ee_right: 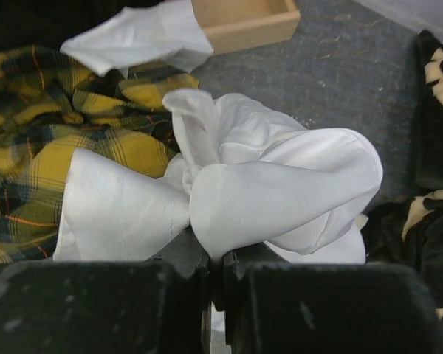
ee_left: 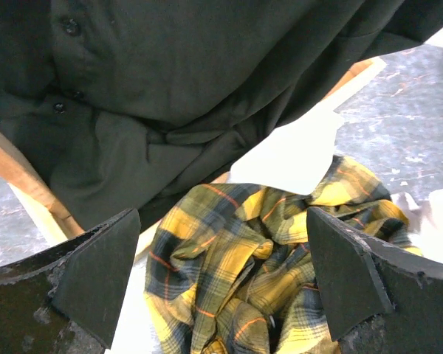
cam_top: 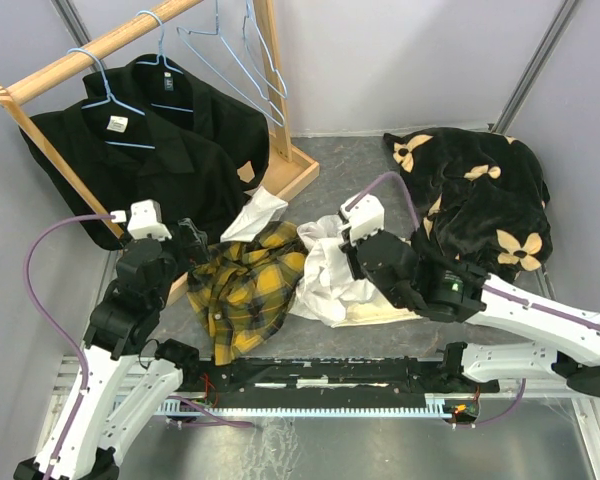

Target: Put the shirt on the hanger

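The yellow-and-black plaid shirt (cam_top: 245, 290) (ee_left: 236, 273) (ee_right: 29, 147) lies crumpled on the grey table, left of centre. My left gripper (cam_top: 193, 242) (ee_left: 221, 287) hovers at its far left edge, open, with the plaid cloth showing between its wide-spread fingers. My right gripper (cam_top: 347, 256) (ee_right: 215, 258) is shut on a fold of the cream-white shirt (cam_top: 330, 285) (ee_right: 280, 184), which partly overlaps the plaid shirt's right side. Two bare light-blue hangers (cam_top: 230, 55) hang from the wooden rod (cam_top: 90, 50) at the back.
Two black shirts (cam_top: 150, 150) (ee_left: 170, 74) hang on blue hangers from the wooden rack, just behind my left gripper. The rack's wooden base (cam_top: 300, 170) (ee_right: 244, 22) sits behind the pile. A black floral garment (cam_top: 480, 195) (ee_right: 428, 221) lies at the back right.
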Action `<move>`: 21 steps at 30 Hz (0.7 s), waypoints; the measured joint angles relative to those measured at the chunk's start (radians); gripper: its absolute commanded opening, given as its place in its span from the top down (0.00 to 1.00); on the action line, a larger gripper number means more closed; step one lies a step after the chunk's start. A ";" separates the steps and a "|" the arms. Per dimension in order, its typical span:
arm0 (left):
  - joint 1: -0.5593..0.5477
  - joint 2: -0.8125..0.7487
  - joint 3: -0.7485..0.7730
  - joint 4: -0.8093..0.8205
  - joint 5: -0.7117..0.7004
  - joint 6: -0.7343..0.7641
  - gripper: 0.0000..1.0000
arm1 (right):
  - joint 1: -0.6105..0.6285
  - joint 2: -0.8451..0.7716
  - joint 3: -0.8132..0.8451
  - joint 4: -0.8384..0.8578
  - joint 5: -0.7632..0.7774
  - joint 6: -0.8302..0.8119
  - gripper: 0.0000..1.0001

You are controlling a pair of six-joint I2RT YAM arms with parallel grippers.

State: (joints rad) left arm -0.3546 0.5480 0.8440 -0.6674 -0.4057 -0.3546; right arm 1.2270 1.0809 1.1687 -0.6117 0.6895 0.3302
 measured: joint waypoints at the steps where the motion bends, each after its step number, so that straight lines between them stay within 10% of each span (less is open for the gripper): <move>1: 0.000 -0.006 0.000 0.005 0.009 0.000 0.01 | -0.008 0.000 0.019 -0.003 0.000 -0.011 1.00; 21: 0.002 0.101 0.030 0.072 0.285 0.000 0.01 | -0.182 0.103 0.558 -0.071 0.031 -0.324 1.00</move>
State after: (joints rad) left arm -0.3527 0.6495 0.8738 -0.5953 -0.1204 -0.3542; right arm 1.0451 1.1835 1.7271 -0.6830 0.7200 0.0059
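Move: The white shirt, already pinched in the right gripper, bunches and hangs with its middle about 11 cm below that hand and 6 cm to its left. From the same hand the empty blue hanger is roughly 36 cm ahead, 22 cm left and 14 cm higher; the folded cream cloth lies 8 cm right and 25 cm down. From the left hand the white shirt is some 28 cm right, 3 cm back and 11 cm down, the plaid shirt 9 cm right, 4 cm back and 20 cm down. Keep the right gripper shut on the white shirt and hoist it about 17 cm, drifting some 5 cm forward and 5 cm right, away from the table, while the fingers tip up roughly 15 degrees. Swing the open, empty left gripper about 5 cm right, rising slightly and then sinking back, and turn it some 15 degrees clockwise. ##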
